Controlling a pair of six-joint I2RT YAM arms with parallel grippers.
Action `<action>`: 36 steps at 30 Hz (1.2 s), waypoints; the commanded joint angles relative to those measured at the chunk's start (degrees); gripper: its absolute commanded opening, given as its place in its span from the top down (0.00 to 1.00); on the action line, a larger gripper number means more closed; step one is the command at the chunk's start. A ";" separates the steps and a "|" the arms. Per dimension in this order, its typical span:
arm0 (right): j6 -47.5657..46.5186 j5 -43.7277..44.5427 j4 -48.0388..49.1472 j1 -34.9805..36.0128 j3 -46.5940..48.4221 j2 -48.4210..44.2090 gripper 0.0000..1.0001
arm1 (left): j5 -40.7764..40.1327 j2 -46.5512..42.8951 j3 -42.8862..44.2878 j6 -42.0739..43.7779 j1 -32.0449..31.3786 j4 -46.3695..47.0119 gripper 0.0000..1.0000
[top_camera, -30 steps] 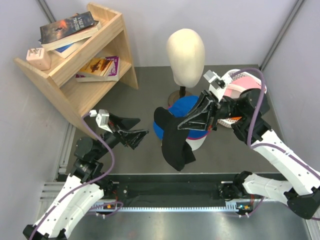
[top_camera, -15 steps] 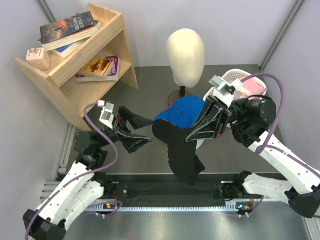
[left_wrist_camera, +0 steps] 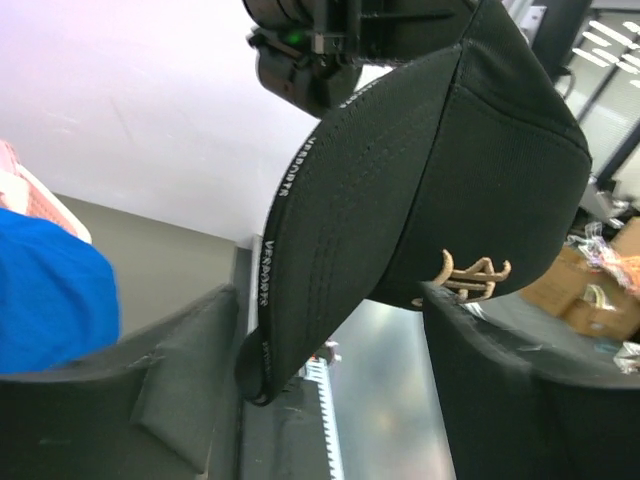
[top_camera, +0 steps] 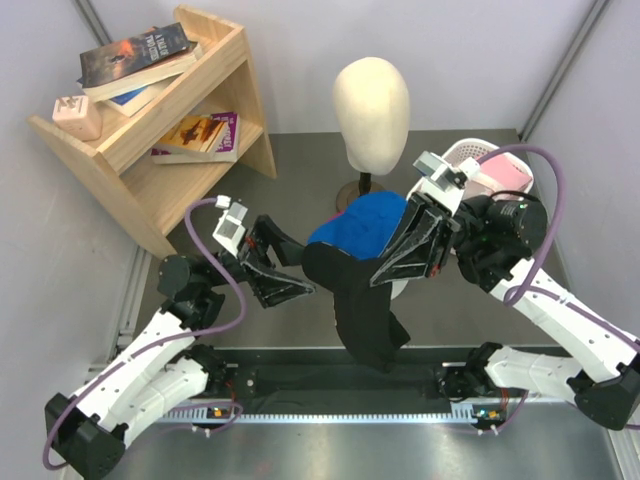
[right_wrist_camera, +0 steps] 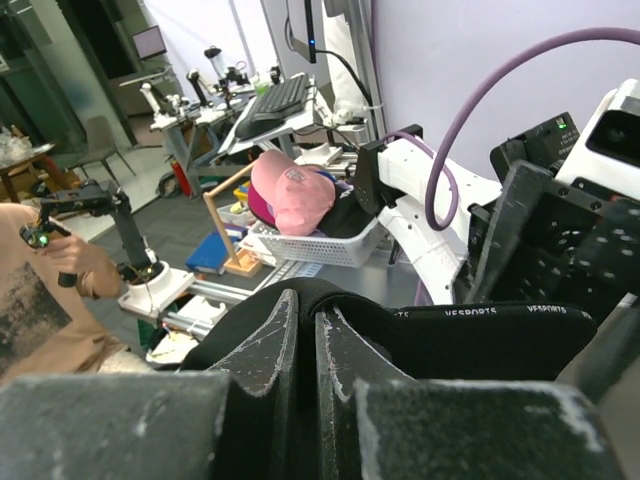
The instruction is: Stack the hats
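My right gripper [top_camera: 376, 277] is shut on the black cap [top_camera: 361, 312], which hangs from it above the table's front middle. In the right wrist view the fingertips [right_wrist_camera: 285, 335] pinch the cap's black fabric [right_wrist_camera: 450, 340]. My left gripper [top_camera: 304, 268] is open just left of the cap. In the left wrist view the cap [left_wrist_camera: 430, 170], with a tan embroidered logo, hangs so that its brim edge dips between the spread fingers [left_wrist_camera: 175, 380]. A blue cap [top_camera: 366, 222] lies behind, and it shows at the left in the left wrist view [left_wrist_camera: 45, 300]. A light pink cap [top_camera: 503, 178] sits in the basket.
A white slatted basket [top_camera: 452, 158] stands at the back right, and it shows in the left wrist view. A cream mannequin head [top_camera: 371, 103] stands at the back centre. A wooden shelf [top_camera: 165, 140] with books fills the back left.
My right gripper has pulled the black cap forward, off the blue cap. My left arm has swung right, so its open jaws now sit around the cap's brim edge.
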 commanded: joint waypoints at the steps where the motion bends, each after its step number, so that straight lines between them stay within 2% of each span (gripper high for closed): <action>1: 0.19 -0.11 3.77 0.94 -0.09 0.00 1.00 | 0.82 0.50 2.17 2.33 -1.87 2.00 0.40; 2: -0.59 -0.29 3.15 0.94 -0.09 0.00 1.00 | 0.73 0.24 2.09 2.77 -1.96 0.43 0.55; 4: -3.05 -0.12 -2.26 0.85 0.08 -0.52 1.00 | 0.29 -0.63 2.00 4.17 -1.96 -1.42 0.67; 5: -7.93 0.23 -5.70 0.85 0.26 -0.87 1.00 | -0.23 -0.99 1.74 4.70 -1.96 -3.17 0.74; 6: -11.81 0.85 -11.39 0.85 1.22 -1.22 1.00 | -0.50 -1.25 1.65 5.40 -1.96 -3.88 0.86; 7: -16.20 3.38 -24.15 0.59 2.10 -2.18 1.00 | -0.76 -2.04 1.30 5.67 -1.96 -4.41 0.93; 8: -27.03 5.49 -33.06 0.41 3.24 -2.63 1.00 | -1.37 -2.39 1.12 5.93 -1.96 -4.94 0.99; 9: -31.93 8.12 -39.68 0.24 5.51 -3.24 1.00 | -1.55 -2.83 0.94 6.54 -1.96 -6.16 1.00; 10: -35.81 15.28 -45.23 0.15 6.49 -4.21 1.00 | -2.08 -3.71 0.86 6.90 -1.96 -7.13 1.00; 11: -41.85 19.36 -55.55 -0.11 7.37 -4.56 0.97 | -2.52 -3.98 0.85 7.16 -1.96 -7.84 1.00; 14: -46.55 36.23 -65.55 -0.99 8.96 -6.41 0.89 | -3.75 -4.42 1.20 7.95 -1.96 -10.39 1.00; 15: -46.92 40.36 -67.41 -1.34 9.48 -7.02 0.84 | -3.49 -4.16 1.38 7.96 -1.96 -10.83 1.00; 16: -47.35 50.50 -69.17 -1.61 9.84 -8.25 0.81 | -3.57 -3.81 1.64 7.69 -1.96 -11.09 1.00; 18: -47.97 62.92 -73.99 -1.70 11.06 -9.40 0.77 | -3.66 -3.02 2.17 7.60 -1.96 -11.88 1.00; 19: -47.97 76.39 -74.98 -1.70 11.16 -10.79 0.73 | -4.36 -2.93 2.87 7.78 -1.96 -12.41 1.00; 20: -47.97 82.35 -75.60 -1.70 11.07 -11.50 0.69 | -4.71 -2.66 3.31 8.04 -1.96 -14.33 1.00; 22: -48.76 96.04 -76.75 -1.70 10.20 -13.95 0.55 | -5.33 -2.14 4.36 8.83 -1.96 -16.36 1.00; 24: -49.20 104.16 -76.92 -1.70 9.06 -16.15 0.40 | -5.51 -1.26 5.51 8.92 -1.96 -16.98 1.00; 26: -49.82 107.10 -76.92 -1.70 8.26 -17.65 0.33 | -5.51 -0.64 6.21 8.49 -1.96 -16.55 1.00; 27: -49.99 108.85 -76.92 -1.70 7.65 -18.71 0.25 | -5.51 0.49 7.00 7.79 -1.96 -16.29 1.00; 28: -50.17 109.57 -77.01 -1.70 7.38 -19.06 0.22 | -5.51 1.20 7.53 7.34 -1.96 -16.02 1.00; 32: -50.61 116.33 -77.28 -1.70 6.41 -19.86 0.01 | -6.12 5.85 9.03 3.13 -2.05 -11.11 1.00; 34: -50.87 120.02 -77.45 -1.70 6.24 -19.86 0.00 | -6.74 9.80 10.08 -0.30 -2.92 -6.80 1.00; 36: -50.96 122.74 -77.45 -1.70 6.24 -19.34 0.00 | -9.61 13.75 12.44 -1.53 -5.02 -7.92 1.00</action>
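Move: The right hand holds the black cap, whose middle lies about 5 cm back, 3 cm left and a little below it. That middle is some 10 cm right of the left hand and 6 cm back, slightly above, the rim end between the open left fingers. The stacked blue cap lies about 14 cm ahead, 12 cm right and 18 cm below the left hand; from the right hand it is 18 ahead, 2 left, 26 lower. The basket is some 33 cm ahead and 28 right, 33 below. The left fingers shut on the black cap's printed rim edge and keep the pinch. The right fingers then open and let go as that hand sweeps forward and right about 20 cm each way, sinking some 5 cm and swinging about 120 degrees clockwise towards the basket. The left hand first eases back slightly, then carries the cap some 5 cm forward with a small dip, and right towards the stack. ##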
